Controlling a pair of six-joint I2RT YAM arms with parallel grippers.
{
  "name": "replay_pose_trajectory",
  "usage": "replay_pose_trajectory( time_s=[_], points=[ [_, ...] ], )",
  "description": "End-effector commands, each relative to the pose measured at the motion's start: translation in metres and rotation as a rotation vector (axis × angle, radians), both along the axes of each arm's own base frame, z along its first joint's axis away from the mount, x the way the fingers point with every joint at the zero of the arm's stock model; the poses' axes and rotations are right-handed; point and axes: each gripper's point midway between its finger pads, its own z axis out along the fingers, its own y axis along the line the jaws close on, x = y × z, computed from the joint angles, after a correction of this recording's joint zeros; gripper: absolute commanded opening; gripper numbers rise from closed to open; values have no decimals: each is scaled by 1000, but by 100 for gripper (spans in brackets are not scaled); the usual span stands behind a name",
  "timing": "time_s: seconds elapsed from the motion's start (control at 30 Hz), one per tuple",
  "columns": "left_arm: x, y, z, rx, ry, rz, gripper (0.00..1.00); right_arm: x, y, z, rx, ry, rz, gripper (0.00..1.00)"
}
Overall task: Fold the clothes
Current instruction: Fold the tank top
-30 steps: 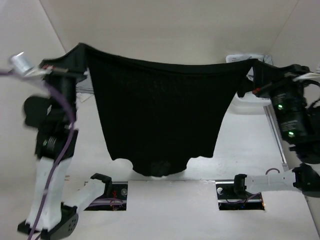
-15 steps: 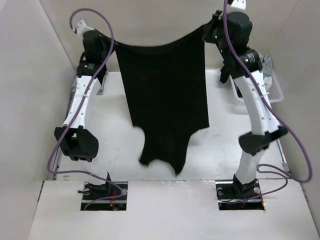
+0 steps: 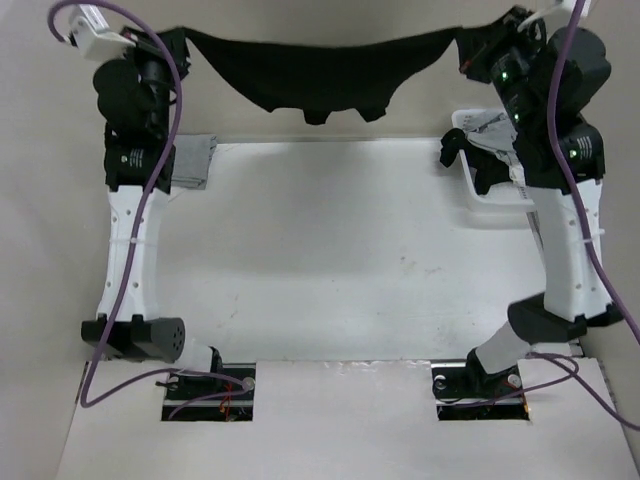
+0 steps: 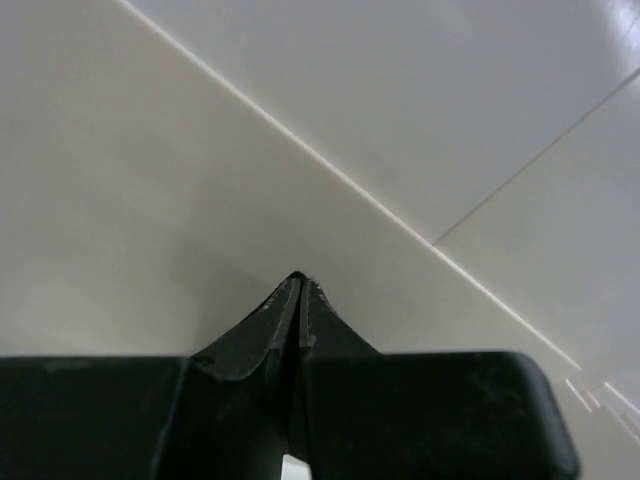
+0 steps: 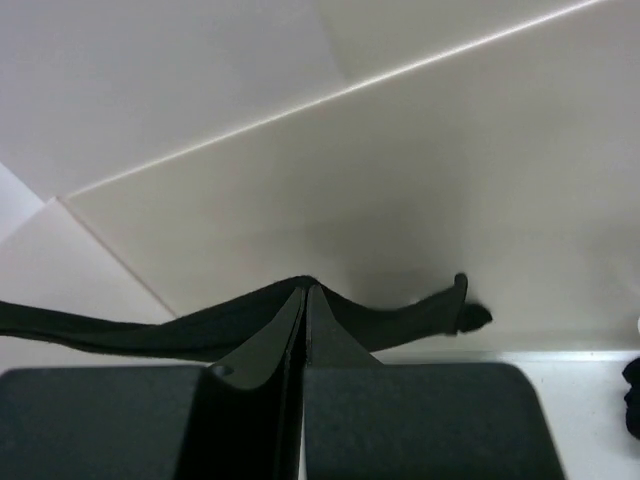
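Note:
The clothes (image 3: 320, 68), one thin black top, hang stretched between both grippers at the far top of the top view, in front of the back wall and above the table. My left gripper (image 3: 183, 40) is shut on its left corner and my right gripper (image 3: 462, 48) is shut on its right corner. In the right wrist view the shut gripper (image 5: 305, 285) pinches the black fabric (image 5: 110, 333), which runs off to both sides. The left wrist view has the gripper (image 4: 301, 278) pressed shut against a bare wall; the fabric cannot be told apart from the black fingers there.
A small grey cloth square (image 3: 190, 160) lies at the table's back left, beside the left arm. A white basket (image 3: 485, 205) stands at the back right, partly behind the right arm. White walls enclose the table (image 3: 320, 270) on three sides.
Half a second ago the top hung long over the table. Both grippers have since moved apart and toward the back wall, and only a short, wide band of it shows now.

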Motion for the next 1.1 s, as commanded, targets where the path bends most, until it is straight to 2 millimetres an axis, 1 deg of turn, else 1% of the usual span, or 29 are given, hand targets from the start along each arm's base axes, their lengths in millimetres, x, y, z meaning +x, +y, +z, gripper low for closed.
replay_pose_trajectory(
  time_s=[0.0, 0.03, 0.1, 0.17, 0.23, 0.3, 0.43, 0.47, 0.5, 0.57, 0.63, 0.67, 0.73, 0.77, 0.8, 0.87, 0.93, 1.0, 1.07],
  points=[
    [-2, -7, -43, 30, 60, -5, 1, -1, -1, -36, -21, 73, -10, 0],
    [-8, -9, -62, 30, 81, -5, 1, -8, 2, -53, -34, 102, -10, 0],
    [-22, -14, -101, 24, 126, -9, 1, -29, 4, -93, -45, 151, -9, 0],
    [-45, -18, -149, 21, 181, -9, 1, -54, 8, -144, -53, 208, 2, 0],
    [-73, -23, -198, 24, 237, -21, 1, -85, 12, -202, -41, 284, 24, 0],
    [-106, -23, -241, 35, 291, -25, 1, -120, 20, -249, -16, 342, 72, 0],
    [-177, -22, -317, 68, 423, -51, 1, -195, 29, -342, 0, 497, 185, 0],
    [-192, -21, -334, 78, 461, -63, 1, -207, 30, -359, 4, 536, 206, 0],
    [-206, -20, -350, 80, 501, -70, 1, -224, 31, -384, -6, 600, 237, 0],
    [-230, -20, -375, 64, 566, -95, 1, -255, 31, -428, -12, 728, 282, 0],
    [-247, -20, -392, 54, 623, -111, 2, -284, 34, -464, -26, 842, 335, 0],
    [-252, -23, -391, 38, 625, -129, 3, -296, 37, -477, -37, 887, 362, 0],
    [-258, -26, -386, -2, 622, -148, 3, -315, 43, -489, -49, 945, 403, 0],
    [-260, -28, -384, -13, 626, -153, 3, -324, 47, -492, -57, 965, 425, 0],
    [-260, -28, -383, -19, 629, -152, 3, -330, 51, -492, -74, 969, 440, 0],
    [-254, -25, -382, -21, 622, -129, 3, -332, 58, -485, -95, 937, 441, 0],
    [-238, -24, -383, -15, 618, -97, 3, -314, 62, -475, -120, 883, 383, 0],
    [-213, -29, -382, 1, 606, -78, 3, -280, 62, -463, -138, 822, 299, 0],
    [-182, -32, -381, 0, 598, -52, 2, -240, 67, -447, -120, 759, 267, 0]
  ],
)
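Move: Both hands hold the tank top stretched high by its hem corners. The bare middle of the table lies about 18 cm back, 22 cm right and 54 cm below the left hand; from the right hand it is some 14 cm back, 25 cm left and 56 cm down. The folded grey cloth is 2 cm ahead and 9 cm left of the left hand, the laundry basket 9 cm ahead and 20 cm right of the right hand, both roughly 50 cm below. Both hands keep pinching the hem corners, sweeping down 40–50 cm and back about 25 cm towards the table. ##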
